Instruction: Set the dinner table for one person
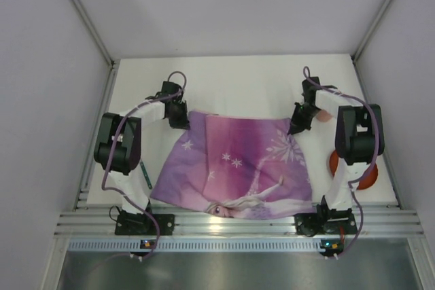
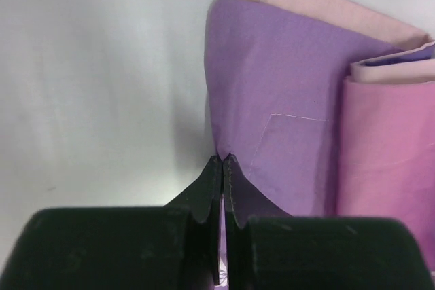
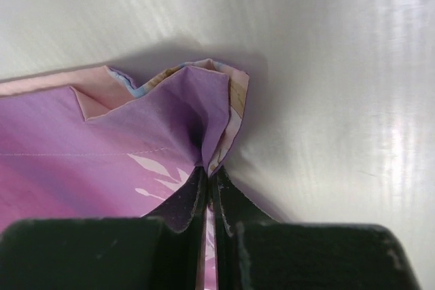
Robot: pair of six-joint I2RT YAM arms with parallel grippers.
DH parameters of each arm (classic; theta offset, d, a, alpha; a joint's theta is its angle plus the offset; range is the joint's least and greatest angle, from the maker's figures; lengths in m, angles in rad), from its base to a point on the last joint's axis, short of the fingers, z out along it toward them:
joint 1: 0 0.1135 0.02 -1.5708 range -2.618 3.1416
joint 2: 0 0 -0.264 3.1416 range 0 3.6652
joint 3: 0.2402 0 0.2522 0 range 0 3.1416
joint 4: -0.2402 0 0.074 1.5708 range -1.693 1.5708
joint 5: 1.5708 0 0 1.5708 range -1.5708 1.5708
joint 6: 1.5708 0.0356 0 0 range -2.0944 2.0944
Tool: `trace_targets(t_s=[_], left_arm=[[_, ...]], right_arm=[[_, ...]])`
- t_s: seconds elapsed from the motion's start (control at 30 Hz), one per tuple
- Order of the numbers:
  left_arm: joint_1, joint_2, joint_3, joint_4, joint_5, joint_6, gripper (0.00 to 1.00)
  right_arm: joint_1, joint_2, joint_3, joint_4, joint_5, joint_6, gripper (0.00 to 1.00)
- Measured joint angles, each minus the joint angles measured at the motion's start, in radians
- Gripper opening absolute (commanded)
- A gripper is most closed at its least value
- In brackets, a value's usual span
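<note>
A purple snowflake-printed princess placemat (image 1: 238,168) lies crumpled and partly folded on the white dinner table (image 1: 238,83). My left gripper (image 1: 181,121) is shut on the placemat's far left corner; in the left wrist view the gripper (image 2: 223,159) pinches the purple cloth (image 2: 285,106). My right gripper (image 1: 295,127) is shut on the far right corner; in the right wrist view the gripper (image 3: 208,171) clamps the bunched corner (image 3: 204,100). The mat's near edge reaches the ribbed aluminium rail (image 1: 231,222).
An orange-red round object (image 1: 363,171) lies at the right, mostly hidden behind the right arm. A pinkish object (image 1: 325,116) shows by the right wrist. A thin green item (image 1: 147,176) lies by the left arm. White walls enclose the table.
</note>
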Motion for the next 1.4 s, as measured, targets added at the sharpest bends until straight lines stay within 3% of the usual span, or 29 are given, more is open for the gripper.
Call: trace_targets(t_s=[0.37, 0.7, 0.73, 0.77, 0.8, 0.83, 0.87, 0.9, 0.93, 1.2, 1.4], left_arm=[[0.057, -0.006, 0.047, -0.133, -0.236, -0.020, 0.00], [0.102, 0.123, 0.340, -0.258, -0.326, -0.037, 0.00], [0.105, 0.131, 0.367, -0.263, -0.328, -0.037, 0.00], [0.108, 0.141, 0.391, -0.268, -0.332, -0.037, 0.00], [0.111, 0.148, 0.413, -0.278, -0.337, -0.037, 0.03], [0.114, 0.155, 0.432, -0.287, -0.347, -0.036, 0.16], [0.119, 0.162, 0.450, -0.298, -0.354, -0.034, 0.45], [0.124, 0.167, 0.462, -0.305, -0.358, -0.027, 0.60], [0.131, 0.172, 0.473, -0.312, -0.360, -0.029, 0.98], [0.151, 0.117, 0.424, -0.330, -0.351, -0.108, 0.99], [0.140, -0.075, 0.262, -0.325, -0.326, -0.144, 0.99]], right_arm=[[-0.057, 0.104, 0.207, -0.082, 0.094, -0.019, 0.00], [-0.056, 0.232, 0.513, -0.135, 0.076, -0.023, 0.00], [-0.056, 0.241, 0.534, -0.145, 0.072, -0.023, 0.07], [-0.055, 0.250, 0.548, -0.148, 0.069, -0.023, 0.24], [-0.055, 0.262, 0.571, -0.159, 0.060, -0.023, 0.49], [-0.055, 0.277, 0.595, -0.162, 0.060, -0.024, 0.69], [-0.056, 0.289, 0.618, -0.164, 0.058, -0.031, 0.91], [-0.057, 0.298, 0.637, -0.163, 0.056, -0.037, 0.97], [-0.059, 0.300, 0.651, -0.167, 0.053, -0.044, 1.00], [-0.116, 0.228, 0.737, -0.176, -0.028, -0.053, 1.00], [-0.207, -0.068, 0.609, -0.163, -0.010, -0.051, 1.00]])
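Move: Each hand already holds a far corner of the placemat. Its middle lies about 14 cm back and 17 cm right of the left hand, 13 cm back and 20 cm left of the right hand. The bare spot for the left corner is some 9 cm ahead and 10 cm left; for the right corner, 14 cm ahead and 3 cm right. The fork lies 13 cm back and 14 cm left of the left hand; the cup stands 7 cm ahead and 13 cm right of the right hand. Keeping their pinches, both hands first pull the placemat's far corners apart, left hand leftward and right hand a few centimetres rightward, then drag it forward while rising about 5 cm, the right hand reaching about 14 cm out. Both then open wide and let go; the left eases back and up, having turned counter-clockwise, while the right climbs steeply, swings right and tips its fingertips outward some 30 degrees. ##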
